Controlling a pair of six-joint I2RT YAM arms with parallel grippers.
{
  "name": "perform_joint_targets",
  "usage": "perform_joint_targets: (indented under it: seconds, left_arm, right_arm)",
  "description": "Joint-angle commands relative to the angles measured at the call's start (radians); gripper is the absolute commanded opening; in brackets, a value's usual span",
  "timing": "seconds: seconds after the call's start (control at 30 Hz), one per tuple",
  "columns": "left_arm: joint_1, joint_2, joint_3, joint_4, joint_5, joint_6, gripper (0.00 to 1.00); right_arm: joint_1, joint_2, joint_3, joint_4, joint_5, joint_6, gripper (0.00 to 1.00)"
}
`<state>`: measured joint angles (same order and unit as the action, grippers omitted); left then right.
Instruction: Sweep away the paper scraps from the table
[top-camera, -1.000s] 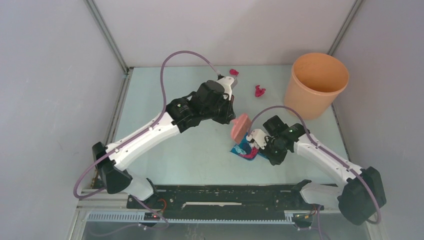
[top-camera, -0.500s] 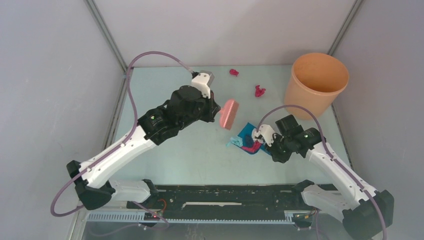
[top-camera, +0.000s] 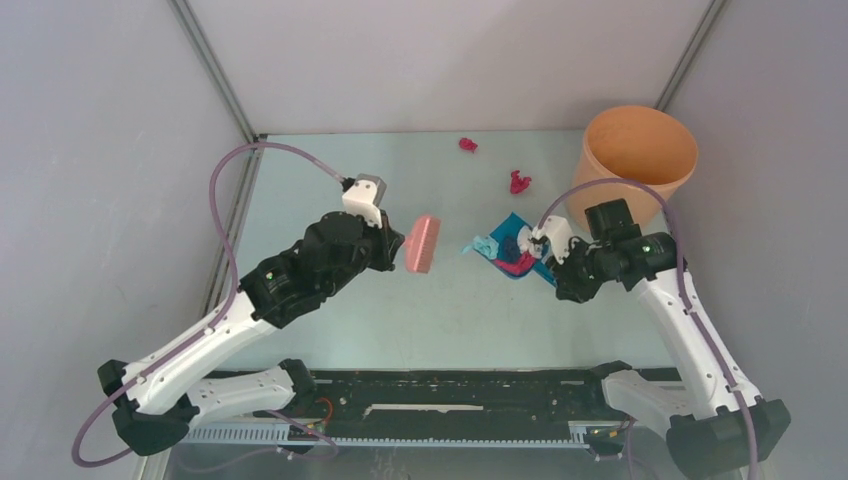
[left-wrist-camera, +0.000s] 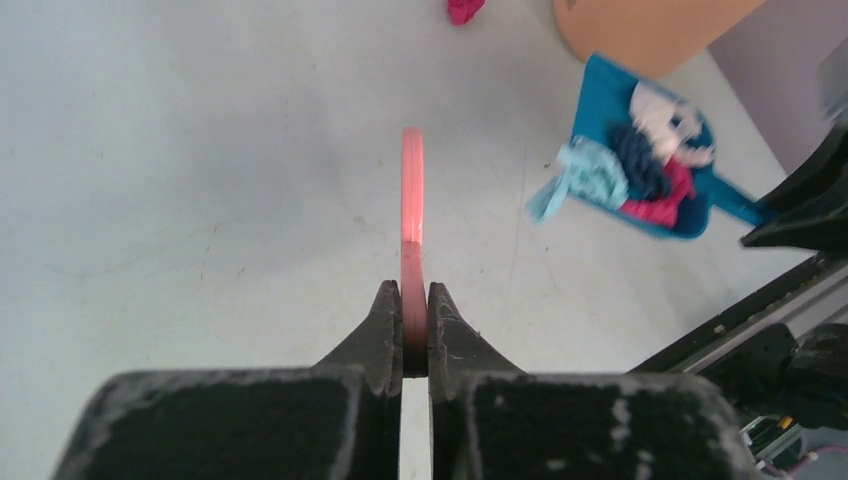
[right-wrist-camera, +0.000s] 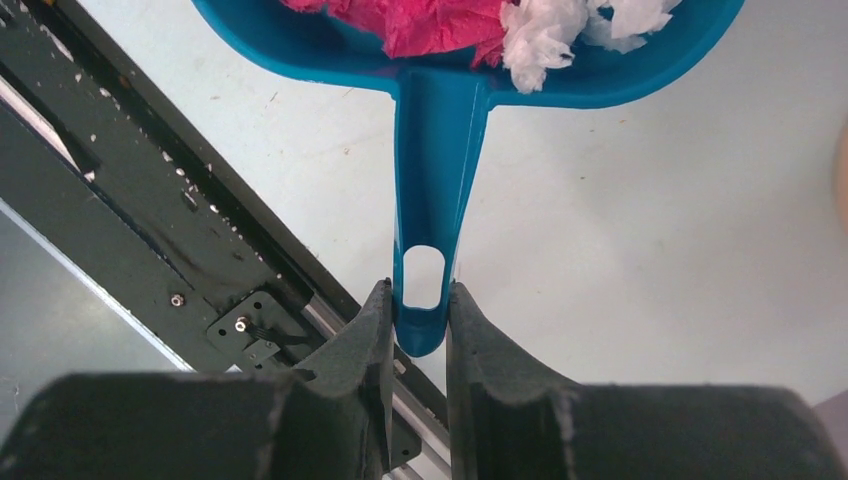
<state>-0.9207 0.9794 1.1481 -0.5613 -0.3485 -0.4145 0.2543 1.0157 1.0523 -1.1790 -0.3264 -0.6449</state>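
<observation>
My left gripper (top-camera: 397, 243) (left-wrist-camera: 412, 300) is shut on the thin handle of the pink brush (top-camera: 421, 243) (left-wrist-camera: 411, 190), which it holds left of centre over the table (top-camera: 330, 180). My right gripper (top-camera: 553, 258) (right-wrist-camera: 420, 300) is shut on the handle end of the blue dustpan (top-camera: 512, 222) (right-wrist-camera: 440, 130), near the orange bucket. Magenta, white and navy paper scraps (top-camera: 515, 255) (right-wrist-camera: 430, 25) (left-wrist-camera: 650, 170) fill the pan. A teal scrap (top-camera: 483, 245) (left-wrist-camera: 580, 175) hangs over its front lip. Two magenta scraps (top-camera: 467, 144) (top-camera: 519, 182) lie on the far table.
An orange bucket (top-camera: 632, 165) (left-wrist-camera: 650, 30) stands at the far right corner, just behind the dustpan. Grey walls close in the table on three sides. A black rail (top-camera: 450, 395) (right-wrist-camera: 150, 200) runs along the near edge.
My left arm has drawn back to the left with the brush. My right arm has lifted the loaded dustpan higher over the table.
</observation>
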Motion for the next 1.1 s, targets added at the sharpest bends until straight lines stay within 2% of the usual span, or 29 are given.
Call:
perform_joint_targets:
  seconds: [0.0, 0.17, 0.37, 0.63, 1.07]
  left_arm:
    - [-0.003, -0.052, -0.071, 0.048, -0.011, -0.034, 0.06]
    - [-0.003, -0.074, -0.148, 0.086, 0.01, -0.042, 0.05]
    - [-0.003, -0.062, -0.154, 0.083, 0.043, -0.019, 0.05]
    - [-0.003, -0.066, -0.18, 0.09, 0.069, -0.016, 0.05]
    - [-0.003, -0.085, -0.221, 0.101, 0.096, -0.014, 0.04]
  right_arm:
    - [-0.05, 0.034, 0.112, -0.06, -0.032, -0.038, 0.02]
    - [-0.106, 0.073, 0.229, -0.079, -0.015, -0.012, 0.02]
    - [-0.144, 0.106, 0.339, -0.087, 0.038, 0.037, 0.02]
    - [-0.246, 0.171, 0.478, -0.121, -0.013, 0.059, 0.02]
    - [-0.515, 0.337, 0.691, -0.098, 0.042, 0.113, 0.01]
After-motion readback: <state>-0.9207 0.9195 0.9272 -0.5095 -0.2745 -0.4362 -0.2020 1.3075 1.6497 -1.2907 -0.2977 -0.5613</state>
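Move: Ahead and to the right of the right hand, which holds the loaded dustpan, the bin stands about 23 cm forward and 12 cm right, its middle some 5 cm lower. The dustpan's scoop lies about 8 cm forward and 9 cm left of this hand; the nearer pink scrap is roughly 27 cm ahead, 10 cm left and 16 cm below. From the left hand, the bin is about 19 cm forward, 47 cm right and 18 cm below. Lifting the loaded dustpan about 12 cm while carrying it forward, the right hand then swings increasingly rightward towards the bin, turning about 30 degrees clockwise and tipping its fingers slightly forward and up, grip kept on the handle. The left hand, still gripping the brush clear of the table, sinks about 7 cm and draws back slightly. ##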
